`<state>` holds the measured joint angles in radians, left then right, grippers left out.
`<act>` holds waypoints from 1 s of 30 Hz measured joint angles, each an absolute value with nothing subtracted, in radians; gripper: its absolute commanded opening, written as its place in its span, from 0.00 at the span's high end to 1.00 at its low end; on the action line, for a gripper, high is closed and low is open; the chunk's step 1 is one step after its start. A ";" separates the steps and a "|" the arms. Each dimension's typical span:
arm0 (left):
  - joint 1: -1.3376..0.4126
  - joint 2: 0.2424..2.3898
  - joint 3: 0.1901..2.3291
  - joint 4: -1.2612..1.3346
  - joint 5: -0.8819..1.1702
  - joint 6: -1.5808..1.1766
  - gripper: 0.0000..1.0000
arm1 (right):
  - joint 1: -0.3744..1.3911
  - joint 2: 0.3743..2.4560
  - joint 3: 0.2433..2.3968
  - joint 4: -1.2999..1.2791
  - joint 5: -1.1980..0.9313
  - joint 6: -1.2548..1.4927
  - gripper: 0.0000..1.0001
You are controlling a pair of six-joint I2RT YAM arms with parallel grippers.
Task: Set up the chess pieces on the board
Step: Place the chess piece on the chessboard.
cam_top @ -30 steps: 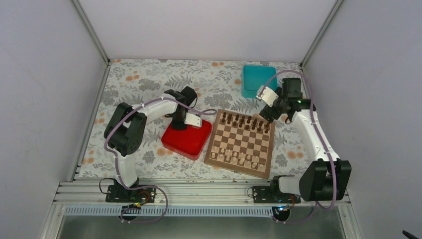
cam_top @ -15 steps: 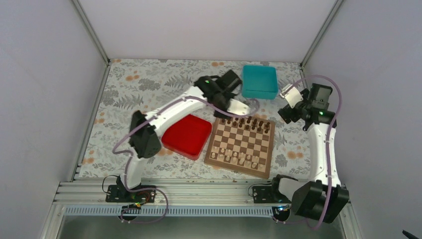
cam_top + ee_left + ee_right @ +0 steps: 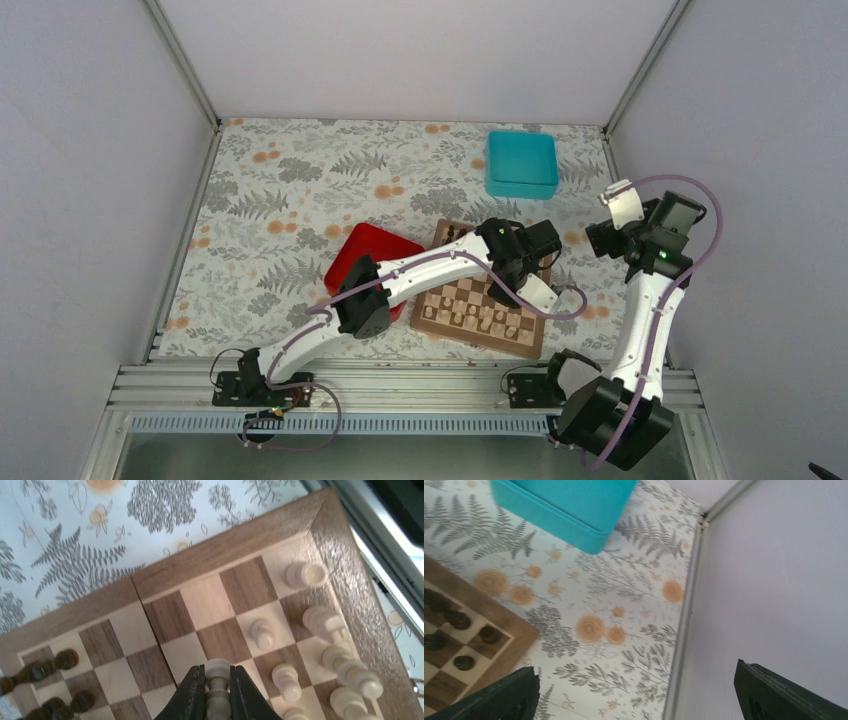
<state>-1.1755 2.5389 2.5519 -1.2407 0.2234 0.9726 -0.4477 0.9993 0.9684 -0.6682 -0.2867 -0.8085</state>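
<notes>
The board (image 3: pixel 452 300) lies in the middle of the table, dark pieces (image 3: pixel 50 666) on its far rows and pale chess pieces (image 3: pixel 470 319) on its near rows. My left arm reaches across it. The left gripper (image 3: pixel 217 678) is shut on one pale chess piece (image 3: pixel 217 669), held just above a square near the board's right near corner. Several pale pieces (image 3: pixel 263 634) stand on its near side. My right gripper (image 3: pixel 639 700) hangs open and holds nothing, off the board's far right corner (image 3: pixel 499 625) by the wall.
A red tray (image 3: pixel 365 250) sits left of the board, partly under my left arm. A teal box (image 3: pixel 521 163) stands at the back right, also in the right wrist view (image 3: pixel 569 505). The enclosure's right wall (image 3: pixel 774 580) is close to my right gripper.
My left arm swung from the red tray round the back and down over the board's right side. The right arm drew back from the board toward the right wall.
</notes>
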 measured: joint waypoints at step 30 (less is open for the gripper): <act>-1.272 2.603 2.564 -1.120 0.226 0.995 0.98 | -0.585 0.900 1.004 -0.581 -0.373 -0.754 0.00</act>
<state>-1.2720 2.6030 2.5637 -1.1202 0.2264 0.9951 -0.5854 0.9001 1.0039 -0.5812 -0.3729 -0.7544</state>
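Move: Back and to the right of the left hand, which already holds a light pawn, lies its square, the empty dark one beside the board's right rim: about 5 cm back, 4 cm right and 5 cm below. The corner rook stands about 8 cm back and 4 cm right of the hand, the nearest standing pawn about 4 cm back and 1 cm right, both some 3 cm below. From the right hand the square lies about 16 cm back, 18 cm left and 19 cm below. Keeping its pinch on the pawn, the left hand slides right and back with a slight lift, then heads back and down about 3 cm towards the empty square in front of the corner rook, turning a little clockwise, and stays there. Meanwhile the open, empty right hand rises about 6 cm, tipping its fingers up and drifting right, farther from the board. ##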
